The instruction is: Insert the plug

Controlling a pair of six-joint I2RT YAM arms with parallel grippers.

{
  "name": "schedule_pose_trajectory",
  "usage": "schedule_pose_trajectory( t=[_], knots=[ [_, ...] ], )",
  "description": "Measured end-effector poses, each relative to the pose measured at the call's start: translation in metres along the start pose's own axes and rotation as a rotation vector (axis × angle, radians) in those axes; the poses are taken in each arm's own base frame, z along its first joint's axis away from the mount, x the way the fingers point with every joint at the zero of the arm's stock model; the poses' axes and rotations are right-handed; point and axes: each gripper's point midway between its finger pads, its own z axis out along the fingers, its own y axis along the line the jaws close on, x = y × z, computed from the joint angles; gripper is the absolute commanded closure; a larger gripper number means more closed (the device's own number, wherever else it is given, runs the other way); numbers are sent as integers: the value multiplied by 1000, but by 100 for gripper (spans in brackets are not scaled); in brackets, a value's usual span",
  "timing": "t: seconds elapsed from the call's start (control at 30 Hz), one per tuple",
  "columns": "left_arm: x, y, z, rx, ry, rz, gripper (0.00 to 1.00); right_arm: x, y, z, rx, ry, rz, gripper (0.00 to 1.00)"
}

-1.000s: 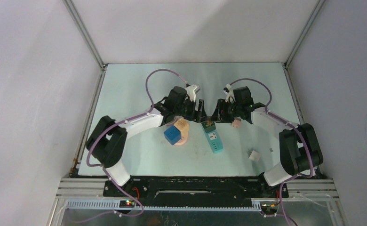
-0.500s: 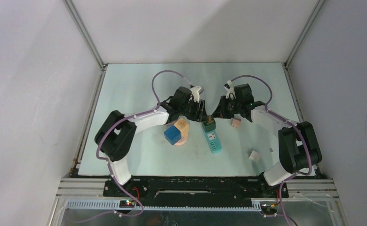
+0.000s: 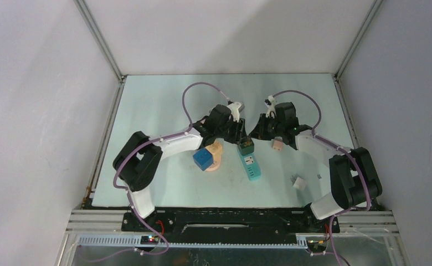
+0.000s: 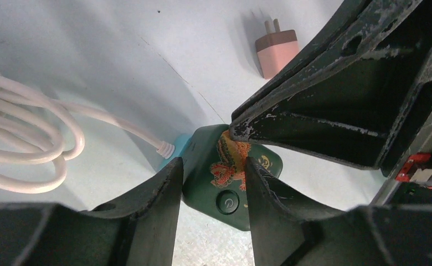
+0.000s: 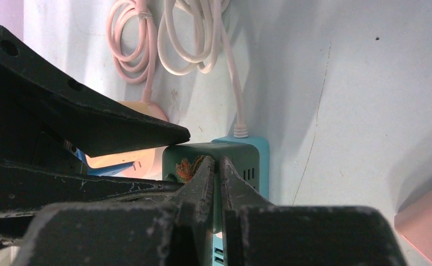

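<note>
The plug is a dark green cube with a dragon print and a power button. It stands on the far end of the teal power strip. My left gripper reaches in from the left. In the left wrist view the left gripper has narrowed onto the plug: one finger lies against its left edge, the other crosses its printed face. My right gripper comes from the right. Seen from its wrist, the right gripper is shut, its tips against the plug.
A pink adapter lies just right of the strip, and a small white adapter sits nearer the right arm's base. A blue cube rests by a peach round socket on the left. Coiled white cables lie beyond the strip.
The left arm has swung right to the plug and its jaws have narrowed around it. The right gripper's fingers have come fully together by the plug.
</note>
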Motion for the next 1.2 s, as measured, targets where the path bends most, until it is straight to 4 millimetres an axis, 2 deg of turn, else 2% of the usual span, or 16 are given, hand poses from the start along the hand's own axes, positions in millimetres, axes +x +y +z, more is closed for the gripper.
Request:
schedule_pose_trajectory(
  t=[0.17,0.43,0.53,0.63,0.77,0.83,0.97,1.1,1.2],
  knots=[
    [2,-4,2,-24,-31,21,52,3,2,-2,34,-34,-29,95],
    [5,-2,-4,-68,-55,43,36,10,5,-10,60,-48,-52,87],
    [7,0,-7,-83,-44,57,26,17,7,-14,57,-27,-48,69],
    [8,3,-12,-106,-34,73,17,24,5,-16,57,2,-39,57],
    [7,4,-24,-128,-26,93,9,33,1,-22,63,45,-18,38],
    [-3,0,-35,-128,-54,104,6,37,-3,-28,78,64,-4,28],
    [-35,-13,-75,-128,-183,140,0,33,-8,-45,110,45,-6,11],
    [-64,-21,-130,-151,-354,174,0,18,-23,-62,188,-23,-9,10],
    [-71,-13,-166,-203,-452,183,0,15,-47,-68,309,-28,12,9]
  ],
)
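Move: Just under and slightly nearer than both sets of fingertips sits the green plug on the teal power strip: about 2 cm back, 2 cm right and 2 cm below the left hand, and about 3 cm back and 1 cm left of the right hand. The strip's middle lies some 7 cm back and 3 cm right of the left hand; the tan plug stands 10 cm left and 3 cm back of it. The pink adapter lies about 10 cm right and 3 cm back of the right hand. Easing off the green plug, both hands end their contact and open wide. The right, at first shut, draws back about 5 cm, then swings some 8 cm right towards the pink adapter. The left slides slowly a couple of centimetres left, then climbs fast, about 15 cm up and 10 cm left in all, its fingers tilting up from the plug. ##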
